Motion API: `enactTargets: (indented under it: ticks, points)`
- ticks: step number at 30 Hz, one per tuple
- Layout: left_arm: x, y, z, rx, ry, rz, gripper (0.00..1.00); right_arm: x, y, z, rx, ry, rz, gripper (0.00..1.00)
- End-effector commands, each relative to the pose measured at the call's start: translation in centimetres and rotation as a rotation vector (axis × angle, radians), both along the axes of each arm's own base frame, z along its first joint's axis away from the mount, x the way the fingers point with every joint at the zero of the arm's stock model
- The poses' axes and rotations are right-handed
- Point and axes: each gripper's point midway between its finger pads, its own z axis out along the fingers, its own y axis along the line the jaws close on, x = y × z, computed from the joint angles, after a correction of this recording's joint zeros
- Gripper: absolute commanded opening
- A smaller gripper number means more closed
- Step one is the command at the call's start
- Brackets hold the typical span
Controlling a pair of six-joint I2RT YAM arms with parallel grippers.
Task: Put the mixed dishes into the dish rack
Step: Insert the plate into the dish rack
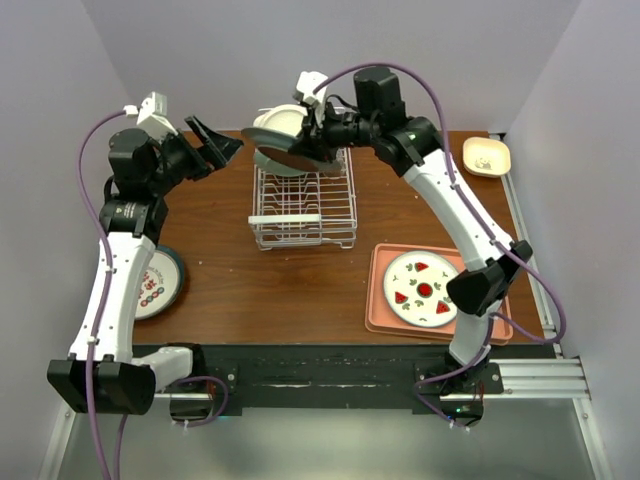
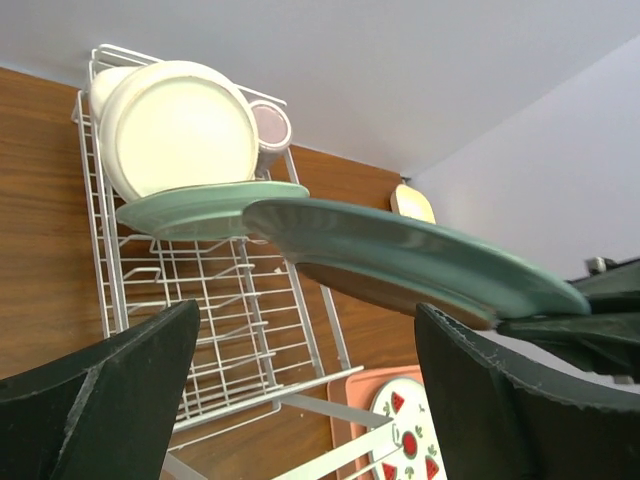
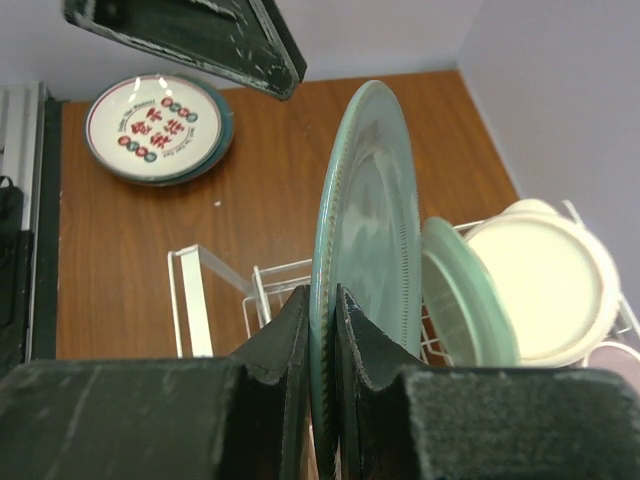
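Note:
My right gripper (image 3: 322,310) is shut on the rim of a pale green plate (image 3: 370,230), holding it on edge above the far end of the white wire dish rack (image 1: 303,205). In the rack stand another pale green plate (image 3: 460,300), a cream-white dish (image 3: 540,275) and a purple cup (image 2: 272,125). My left gripper (image 1: 215,140) hovers open just left of the held plate (image 2: 400,255), its fingers (image 2: 100,400) wide apart with nothing gripped. A dark-rimmed patterned plate (image 1: 160,283) lies at the table's left edge.
A salmon-pink tray (image 1: 385,310) at the front right carries a watermelon-patterned plate (image 1: 422,288). A small cream dish (image 1: 486,156) sits at the back right corner. The rack's white bar (image 1: 285,219) is at its near end, with bare slots behind it.

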Motion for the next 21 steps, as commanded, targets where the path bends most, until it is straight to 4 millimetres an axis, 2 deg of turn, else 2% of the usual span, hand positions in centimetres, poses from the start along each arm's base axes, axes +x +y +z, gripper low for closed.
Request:
enactTargets:
  ticks: [1, 5, 10, 16, 21]
  points:
    - [-0.7, -1.4, -2.2, 0.035, 0.017, -0.099, 0.92, -0.3, 0.6, 3.8, 0.088, -0.158, 0.077, 0.00]
    - [-1.2, -1.2, -5.0, 0.062, 0.085, -0.093, 0.92, 0.6, 1.6, 0.9, 0.050, -0.132, 0.121, 0.00]
    - [-1.5, -1.3, -7.6, 0.076, 0.141, -0.096, 0.91, 1.6, 2.1, -1.1, 0.029, -0.134, 0.158, 0.00]
    - [-1.4, -1.0, -8.9, 0.110, 0.162, -0.089, 0.91, 3.1, 1.7, -3.2, 0.010, -0.137, 0.218, 0.00]
    - [-1.6, -1.0, -9.8, 0.132, 0.177, -0.100, 0.91, 4.7, 1.9, -4.1, 0.002, -0.172, 0.219, 0.00]
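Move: Just over the front half of the dish rack, the right hand holds the plate by its right rim; the free slot for it lies about 10 cm ahead, 9 cm to the left and some 19 cm below that hand. The green plate already racked stands about 4 cm beyond the slot, with the white plate roughly 10 cm beyond the slot. From the empty left hand, the slot is about 10 cm ahead, 12 cm to the right and 17 cm down. Lowering the plate towards the free slot, the right hand sinks about 11 cm and eases forward some 4 cm, keeping its pinch on the rim; the wrist turns about 10 degrees, dipping the plate's far left end and swinging slightly counter-clockwise. The open, empty left hand sinks some 9 cm beside the rack, its fingers tipping down. ##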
